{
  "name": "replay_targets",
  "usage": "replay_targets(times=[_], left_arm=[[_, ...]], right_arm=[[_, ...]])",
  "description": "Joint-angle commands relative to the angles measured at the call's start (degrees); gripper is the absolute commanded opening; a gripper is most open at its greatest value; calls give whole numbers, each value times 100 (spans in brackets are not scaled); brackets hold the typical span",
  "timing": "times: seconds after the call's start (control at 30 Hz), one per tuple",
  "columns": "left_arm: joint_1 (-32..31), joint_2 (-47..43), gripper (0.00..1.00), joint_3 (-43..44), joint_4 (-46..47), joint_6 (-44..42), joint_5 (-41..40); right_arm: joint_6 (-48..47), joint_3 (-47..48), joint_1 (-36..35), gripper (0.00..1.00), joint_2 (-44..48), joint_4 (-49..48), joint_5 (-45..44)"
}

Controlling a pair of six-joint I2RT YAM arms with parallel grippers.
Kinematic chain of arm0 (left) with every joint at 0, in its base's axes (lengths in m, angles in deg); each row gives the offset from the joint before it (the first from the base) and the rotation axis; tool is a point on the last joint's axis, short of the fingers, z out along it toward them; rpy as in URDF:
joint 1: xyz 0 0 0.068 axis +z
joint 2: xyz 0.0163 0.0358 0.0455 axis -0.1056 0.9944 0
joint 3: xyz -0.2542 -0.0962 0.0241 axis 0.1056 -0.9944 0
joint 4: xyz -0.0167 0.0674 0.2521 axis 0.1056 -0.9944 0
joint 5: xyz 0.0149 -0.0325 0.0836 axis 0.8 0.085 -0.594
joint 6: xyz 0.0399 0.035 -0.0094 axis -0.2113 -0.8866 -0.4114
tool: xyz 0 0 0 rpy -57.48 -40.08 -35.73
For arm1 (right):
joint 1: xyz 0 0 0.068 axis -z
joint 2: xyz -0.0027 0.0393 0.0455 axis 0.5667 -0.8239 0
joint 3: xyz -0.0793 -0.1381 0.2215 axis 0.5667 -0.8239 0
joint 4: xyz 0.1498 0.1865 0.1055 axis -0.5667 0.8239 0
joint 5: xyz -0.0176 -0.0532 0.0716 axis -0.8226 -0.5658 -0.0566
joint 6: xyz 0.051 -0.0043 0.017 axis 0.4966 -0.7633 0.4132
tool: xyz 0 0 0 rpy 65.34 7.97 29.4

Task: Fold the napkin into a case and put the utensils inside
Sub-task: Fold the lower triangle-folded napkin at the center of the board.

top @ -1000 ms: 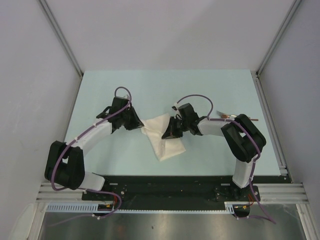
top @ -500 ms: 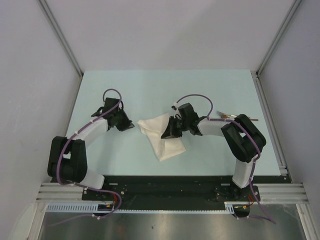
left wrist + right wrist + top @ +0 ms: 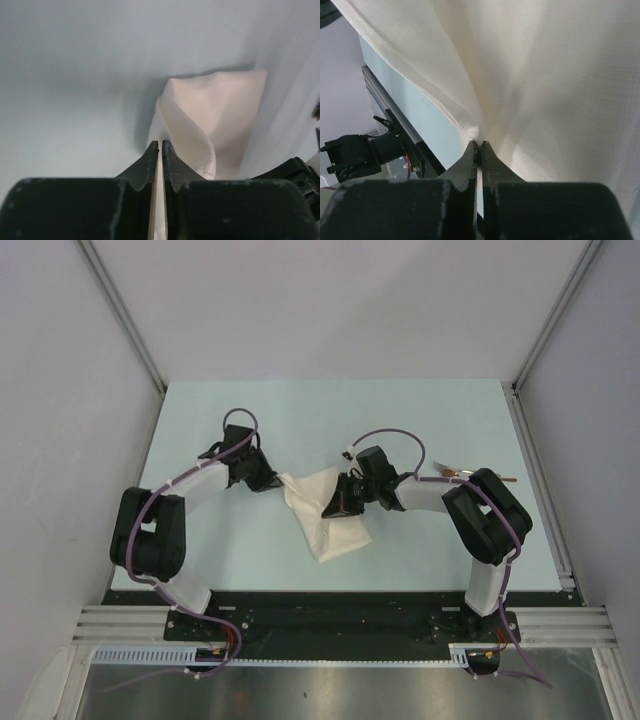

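The cream napkin lies crumpled and partly lifted at the table's middle, between my two grippers. My left gripper is at its left corner; in the left wrist view the jaws are shut with a thin strip of napkin between them. My right gripper is shut on a fold at the napkin's upper middle; in the right wrist view the napkin rises from the tips. The spoon lies at the right, mostly hidden behind my right arm. No folded case shows.
The pale blue table has side walls left and right and a metal rail along its right edge. The black base bar runs along the near edge.
My left gripper swung out to the left, away from the napkin, then came back to its left corner. The napkin's left corner stayed about where it was. The right arm has not moved.
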Motion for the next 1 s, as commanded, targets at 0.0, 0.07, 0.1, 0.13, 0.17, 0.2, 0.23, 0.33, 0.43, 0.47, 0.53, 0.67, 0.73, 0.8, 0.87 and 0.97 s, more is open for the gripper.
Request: replay_targets(times=[0.0,0.07,0.1,0.13,0.17,0.2,0.23,0.33,0.43,0.47,0.53,0.67,0.73,0.8,0.87,0.97], left_arm=[[-157,202,10,446,170,134,163],[-236,290,10,499,187,161,190],[-263,299,10,516,204,169,190],[-324,308,10,516,231,187,155],[-368,308,10,525,248,196,155],[-386,325,10,525,274,222,164],[-438,343,10,560,301,240,164],[-535,492,10,691,310,275,190],[-597,624,10,815,257,284,173],[-614,633,10,824,266,284,129],[-632,676,10,868,257,284,111],[-658,747,10,929,231,275,111],[-685,764,10,929,240,257,120],[-694,791,10,938,248,257,137],[-720,809,10,938,266,257,164],[-738,817,10,921,275,257,172]], right_arm=[[-85,165,-9,2,213,-92,170],[-94,174,-9,3,230,-74,196],[-111,174,0,4,230,-57,205],[-120,183,0,4,248,-39,205],[-155,174,0,5,257,-30,205],[-155,174,8,6,266,-4,205],[-190,183,17,8,266,14,214],[-217,183,26,10,257,40,240],[-235,174,43,17,266,84,302],[-243,165,52,19,283,102,319],[-287,104,44,31,380,172,319],[-322,-37,52,49,599,216,310],[-383,-115,35,54,713,304,293],[-454,-160,-18,57,784,400,258],[-516,-248,-53,57,819,436,179],[-595,-292,-71,58,723,462,64]])
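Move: The flap, the napkin's raised left part, has its far end about 4 cm to the left hand's right and 1 cm nearer the base, almost level; the napkin's far right corner is some 14 cm right and 4 cm ahead. The right hand still pinches the flap's edge between its fingers; the napkin's near corner lies about 10 cm back and 1 cm left, the far right corner 10 cm ahead and 4 cm right. Left hand slides about 5 cm right onto the flap; right fingers open, releasing it, and rise 3 cm. ##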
